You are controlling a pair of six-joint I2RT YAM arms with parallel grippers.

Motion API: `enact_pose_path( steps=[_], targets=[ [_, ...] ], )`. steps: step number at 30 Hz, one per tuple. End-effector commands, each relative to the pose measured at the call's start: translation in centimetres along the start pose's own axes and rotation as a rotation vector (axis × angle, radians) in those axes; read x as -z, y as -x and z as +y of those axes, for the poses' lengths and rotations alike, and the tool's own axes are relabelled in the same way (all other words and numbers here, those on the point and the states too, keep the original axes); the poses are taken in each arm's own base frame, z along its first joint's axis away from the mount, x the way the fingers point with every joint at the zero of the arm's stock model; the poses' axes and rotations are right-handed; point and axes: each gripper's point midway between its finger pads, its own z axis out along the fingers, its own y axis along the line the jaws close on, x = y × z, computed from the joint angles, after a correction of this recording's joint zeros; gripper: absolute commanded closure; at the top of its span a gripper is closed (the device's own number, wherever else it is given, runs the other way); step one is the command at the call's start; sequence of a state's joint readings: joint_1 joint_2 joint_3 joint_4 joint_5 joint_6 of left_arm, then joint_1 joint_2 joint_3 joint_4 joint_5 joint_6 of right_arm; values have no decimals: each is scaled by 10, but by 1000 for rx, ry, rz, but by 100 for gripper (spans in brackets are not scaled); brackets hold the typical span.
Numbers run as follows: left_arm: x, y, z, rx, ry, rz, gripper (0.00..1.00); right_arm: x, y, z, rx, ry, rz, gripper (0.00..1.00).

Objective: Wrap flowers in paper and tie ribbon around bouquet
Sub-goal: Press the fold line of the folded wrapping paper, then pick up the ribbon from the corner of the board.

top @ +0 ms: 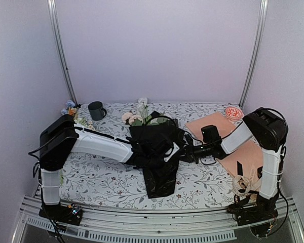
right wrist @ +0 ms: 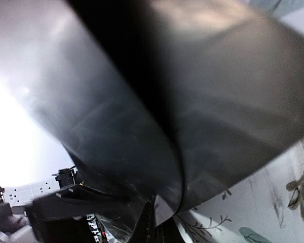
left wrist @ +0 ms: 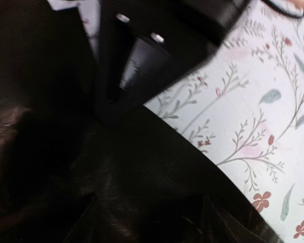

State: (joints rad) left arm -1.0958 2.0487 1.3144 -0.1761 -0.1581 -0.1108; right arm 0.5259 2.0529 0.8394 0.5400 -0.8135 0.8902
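Note:
The black paper (top: 159,169) is rolled into a bundle around the flowers (top: 134,118), whose pink and white blooms stick out of its far end. My left gripper (top: 153,152) is pressed into the middle of the bundle; the paper (left wrist: 142,192) fills the left and lower part of its view. My right gripper (top: 179,151) comes in from the right, shut on a curled edge of the paper (right wrist: 192,126), pinched low in its view. The cream ribbon (top: 245,185) lies bunched by the right arm's base, away from the bouquet.
A peach-tan sheet (top: 228,129) with a black strap (top: 239,167) lies at the right. At the back stand a dark mug (top: 97,110), a red-and-white round thing (top: 234,113) and a leftover mixed bunch (top: 71,108). A floral cloth (top: 106,177) covers the table.

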Motion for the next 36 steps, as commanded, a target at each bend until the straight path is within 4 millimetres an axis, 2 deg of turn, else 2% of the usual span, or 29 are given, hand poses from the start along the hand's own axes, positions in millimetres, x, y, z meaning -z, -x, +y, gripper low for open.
enact_pose_path(
  steps=[1, 5, 10, 13, 16, 20, 22, 24, 26, 31, 33, 36],
  targets=[
    [-18, -33, -10, -79, 10, 142, 32, -3, -4, -8, -12, -51, 9, 98],
    [-23, -53, -13, -80, -4, 212, 33, 6, 0, -5, -1, -118, -10, 86],
    [-24, -68, -17, -65, -36, 229, 33, 32, 12, 5, 55, -267, -47, 61],
    [-22, -73, -18, -58, -62, 211, 33, 67, 26, 10, 87, -394, -95, 55],
    [-22, -75, -21, -66, -93, 188, 33, 121, 30, 5, 78, -576, -152, 52],
    [-22, -72, -25, -82, -122, 160, 33, 193, 4, -7, 20, -853, -148, 51],
    [-22, -70, -28, -90, -135, 150, 33, 220, -21, -20, -35, -991, -99, 50],
    [-22, -70, -30, -96, -149, 144, 33, 236, -48, -32, -95, -1078, -36, 49],
    [-22, -69, -32, -101, -161, 135, 33, 242, -72, -42, -155, -1115, 41, 48],
    [-22, -70, -35, -115, -174, 132, 33, 236, -127, -64, -293, -1096, 211, 45],
    [-21, -68, -34, -117, -172, 128, 33, 239, -139, -72, -322, -1119, 243, 41],
    [-20, -68, -35, -120, -177, 124, 33, 246, -146, -81, -339, -1170, 250, 40]
  ],
)
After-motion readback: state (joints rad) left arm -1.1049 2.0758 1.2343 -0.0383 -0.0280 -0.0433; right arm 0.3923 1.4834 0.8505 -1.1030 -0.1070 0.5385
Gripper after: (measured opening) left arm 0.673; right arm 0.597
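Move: The left hand hovers over the black wrapping paper, with the right-hand fold line about 5 cm to its right and 3 cm below; the bouquet's flower heads lie some 27 cm ahead and 8 cm left, the edge pinched by the right hand roughly 11 cm right and 6 cm ahead. From the right hand, which has that paper edge between its fingers, the ribbon pile is about 30 cm right and 17 cm back, and the peach paper's middle 21 cm right, 5 cm ahead. Down about 2 cm goes the left hand, fingers still parted, pressing the folded paper just inside the fold line and then easing a couple of centimetres back along it. Meanwhile the right hand opens, lets go of the paper edge and arcs up some 10 cm and right, then back and down towards the ribbon, about 24 cm right in all, its fingers swinging some 60 degrees from leftward to downward. ##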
